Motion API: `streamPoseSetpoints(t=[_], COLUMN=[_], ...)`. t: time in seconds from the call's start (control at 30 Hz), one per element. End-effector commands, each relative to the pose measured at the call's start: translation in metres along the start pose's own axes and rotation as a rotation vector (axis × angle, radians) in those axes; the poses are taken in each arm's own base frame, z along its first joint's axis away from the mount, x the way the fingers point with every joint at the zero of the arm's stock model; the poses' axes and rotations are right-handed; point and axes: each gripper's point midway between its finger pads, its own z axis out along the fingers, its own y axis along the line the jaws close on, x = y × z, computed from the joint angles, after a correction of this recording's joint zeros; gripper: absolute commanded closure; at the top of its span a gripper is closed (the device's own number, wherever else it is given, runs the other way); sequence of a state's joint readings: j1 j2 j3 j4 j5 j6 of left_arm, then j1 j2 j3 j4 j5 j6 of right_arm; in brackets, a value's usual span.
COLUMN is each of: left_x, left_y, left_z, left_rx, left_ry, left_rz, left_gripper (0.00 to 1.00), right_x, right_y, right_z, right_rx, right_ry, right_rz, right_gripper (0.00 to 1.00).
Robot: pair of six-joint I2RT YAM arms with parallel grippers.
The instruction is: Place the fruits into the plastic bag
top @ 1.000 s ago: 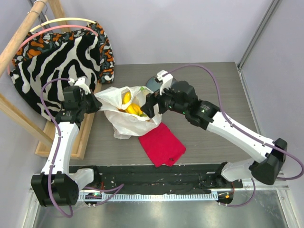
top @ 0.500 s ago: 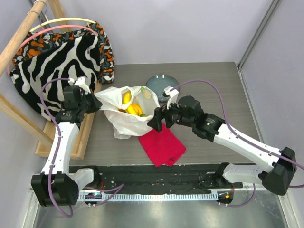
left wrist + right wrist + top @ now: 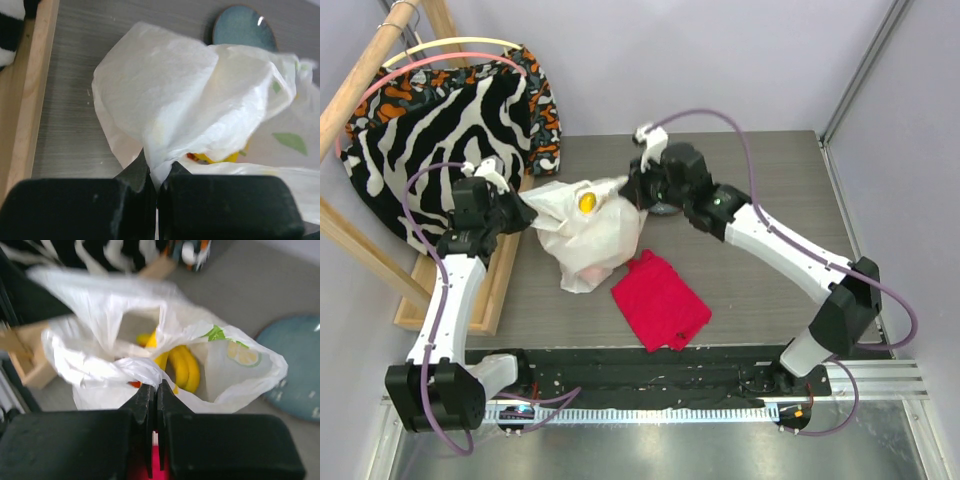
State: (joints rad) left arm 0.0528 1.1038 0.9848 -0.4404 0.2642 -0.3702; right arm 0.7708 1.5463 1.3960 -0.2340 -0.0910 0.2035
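The white plastic bag (image 3: 588,238) with its citrus print hangs stretched between my two grippers. My left gripper (image 3: 517,212) is shut on the bag's left edge (image 3: 159,167), pinching a fold of film. My right gripper (image 3: 631,189) is shut on the bag's near rim (image 3: 156,386). Inside the plastic bag (image 3: 235,377) lie yellow bananas (image 3: 184,366) and a bit of a red-orange fruit (image 3: 134,384). From above only one yellow fruit (image 3: 586,201) shows at the mouth. A yellow patch (image 3: 220,158) shows under the film in the left wrist view.
A red folded cloth (image 3: 660,300) lies just in front of the bag. The blue-grey plate (image 3: 300,370) sits behind it, mostly hidden under my right arm from above. Zebra-striped fabric (image 3: 450,120) hangs on a wooden frame (image 3: 25,100) at the left.
My right gripper went from open to shut on the bag's rim and swung toward the back of the table. The bag's mouth drew narrower and hid most of the fruit. The left gripper kept its hold.
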Motion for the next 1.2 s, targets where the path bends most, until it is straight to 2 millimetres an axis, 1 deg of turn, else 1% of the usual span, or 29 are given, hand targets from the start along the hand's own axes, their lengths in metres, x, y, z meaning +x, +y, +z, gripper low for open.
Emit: streamPoseSetpoints(t=[0.0,0.03,0.07,0.1,0.17,0.2,0.23,0.27,0.3,0.33,0.37,0.4,0.43,0.47,0.53,0.57,0.6,0.63,0.67,0.77,0.8,0.83,0.9,0.97,1.0,1.03,1.1,1.13,1.17], left_x=[-0.059,-0.071,-0.077,-0.08,-0.077,-0.07,-0.062,-0.045,-0.029,-0.019,-0.005,0.003,0.005,0.008,-0.001,-0.005,-0.015,-0.021,-0.03,-0.051,-0.064,-0.072,-0.083,-0.097,-0.098,-0.1,-0.096,-0.097,-0.088], left_y=[-0.031,-0.036,-0.039,-0.041,-0.044,-0.042,-0.041,-0.038,-0.034,-0.03,-0.024,-0.019,-0.017,-0.016,-0.022,-0.026,-0.034,-0.037,-0.042,-0.059,-0.064,-0.064,-0.081,-0.087,-0.092,-0.092,-0.089,-0.092,-0.085], left_z=[-0.02,-0.028,-0.037,-0.041,-0.049,-0.048,-0.046,-0.041,-0.037,-0.035,-0.032,-0.032,-0.032,-0.033,-0.038,-0.039,-0.039,-0.04,-0.041,-0.043,-0.047,-0.049,-0.055,-0.056,-0.054,-0.047,-0.034,-0.03,-0.014], left_rx=[0.077,0.081,0.085,0.089,0.098,0.101,0.106,0.11,0.104,0.1,0.084,0.069,0.063,0.061,0.085,0.102,0.142,0.156,0.174,0.216,0.213,0.203,0.232,0.238,0.244,0.232,0.211,0.21,0.188], left_ry=[-0.168,-0.202,-0.23,-0.244,-0.256,-0.238,-0.215,-0.166,-0.111,-0.079,-0.043,-0.021,-0.019,-0.021,-0.065,-0.084,-0.118,-0.136,-0.168,-0.229,-0.261,-0.289,-0.34,-0.397,-0.398,-0.39,-0.357,-0.345,-0.29], left_rz=[-0.002,0.004,0.008,0.011,0.016,0.015,0.011,0.002,-0.002,-0.001,-0.004,0.009,0.015,0.02,0.041,0.049,0.065,0.074,0.089,0.154,0.179,0.217,0.274,0.33,0.353,0.374,0.443,0.463,0.493], left_gripper=[1.0,1.0,1.0,1.0,1.0,1.0,0.96,0.9,0.84,0.67,0.58,0.49,0.34,0.29,0.19,0.17,0.15,0.12,0.11,0.09,0.09,0.09,0.08,0.08,0.07,0.07,0.05,0.04,0.04], right_x=[-0.154,-0.167,-0.185,-0.189,-0.191,-0.184,-0.179,-0.163,-0.156,-0.147,-0.127,-0.124,-0.117,-0.101,-0.097,-0.089,-0.086,-0.086,-0.081,-0.077,-0.076,-0.074,-0.071,-0.068,-0.067,-0.066,-0.066,-0.065,-0.064], right_y=[0.015,0.016,0.02,0.021,0.016,0.01,0.005,-0.005,-0.009,-0.011,-0.016,-0.014,-0.012,-0.014,-0.01,-0.009,-0.007,-0.006,-0.005,-0.001,0.0,-0.001,-0.001,0.0,0.001,0.001,0.002,0.001,0.002], right_z=[-0.034,-0.038,-0.042,-0.043,-0.04,-0.034,-0.03,-0.021,-0.02,-0.018,-0.011,-0.016,-0.017,-0.014,-0.021,-0.021,-0.022,-0.025,-0.025,-0.027,-0.028,-0.027,-0.026,-0.025,-0.025,-0.025,-0.025,-0.025,-0.025], right_rx=[-0.018,-0.025,-0.03,-0.03,-0.018,-0.009,-0.001,0.009,0.008,0.004,0.003,-0.007,-0.018,-0.026,-0.046,-0.061,-0.071,-0.077,-0.085,-0.109,-0.115,-0.115,-0.119,-0.126,-0.132,-0.135,-0.136,-0.136,-0.139], right_ry=[-0.353,-0.378,-0.414,-0.424,-0.424,-0.405,-0.393,-0.352,-0.335,-0.317,-0.273,-0.275,-0.263,-0.231,-0.235,-0.221,-0.218,-0.22,-0.212,-0.205,-0.202,-0.198,-0.193,-0.185,-0.183,-0.18,-0.181,-0.179,-0.178], right_rz=[-0.144,-0.16,-0.186,-0.195,-0.206,-0.203,-0.196,-0.18,-0.167,-0.166,-0.16,-0.171,-0.173,-0.171,-0.181,-0.182,-0.183,-0.189,-0.187,-0.188,-0.186,-0.185,-0.183,-0.18,-0.18,-0.18,-0.18,-0.18,-0.181], right_gripper=[0.99,0.99,0.99,0.99,0.99,0.99,0.99,0.99,0.99,0.99,0.99,0.99,0.99,0.99,0.99,0.99,0.99,0.99,0.99,0.99,0.99,0.99,0.99,0.99,0.99,0.99,0.99,0.99,0.99])
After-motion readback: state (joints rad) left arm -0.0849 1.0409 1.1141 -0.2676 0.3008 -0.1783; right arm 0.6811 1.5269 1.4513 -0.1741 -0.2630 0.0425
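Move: Both hands already grip the plastic bag's rim. The bag's middle, fruit inside, lies about 13 cm right, 4 cm back and 12 cm below the left hand, and some 9 cm left, 9 cm back and 17 cm below the right. From the right hand the blue plate is roughly 7 cm right, 5 cm ahead and 25 cm down, the red cloth 7 cm right, 24 cm back and just as low. Both hands shake the held bag up and down, right about 17 cm; left opens, releases, rises 10 cm. ##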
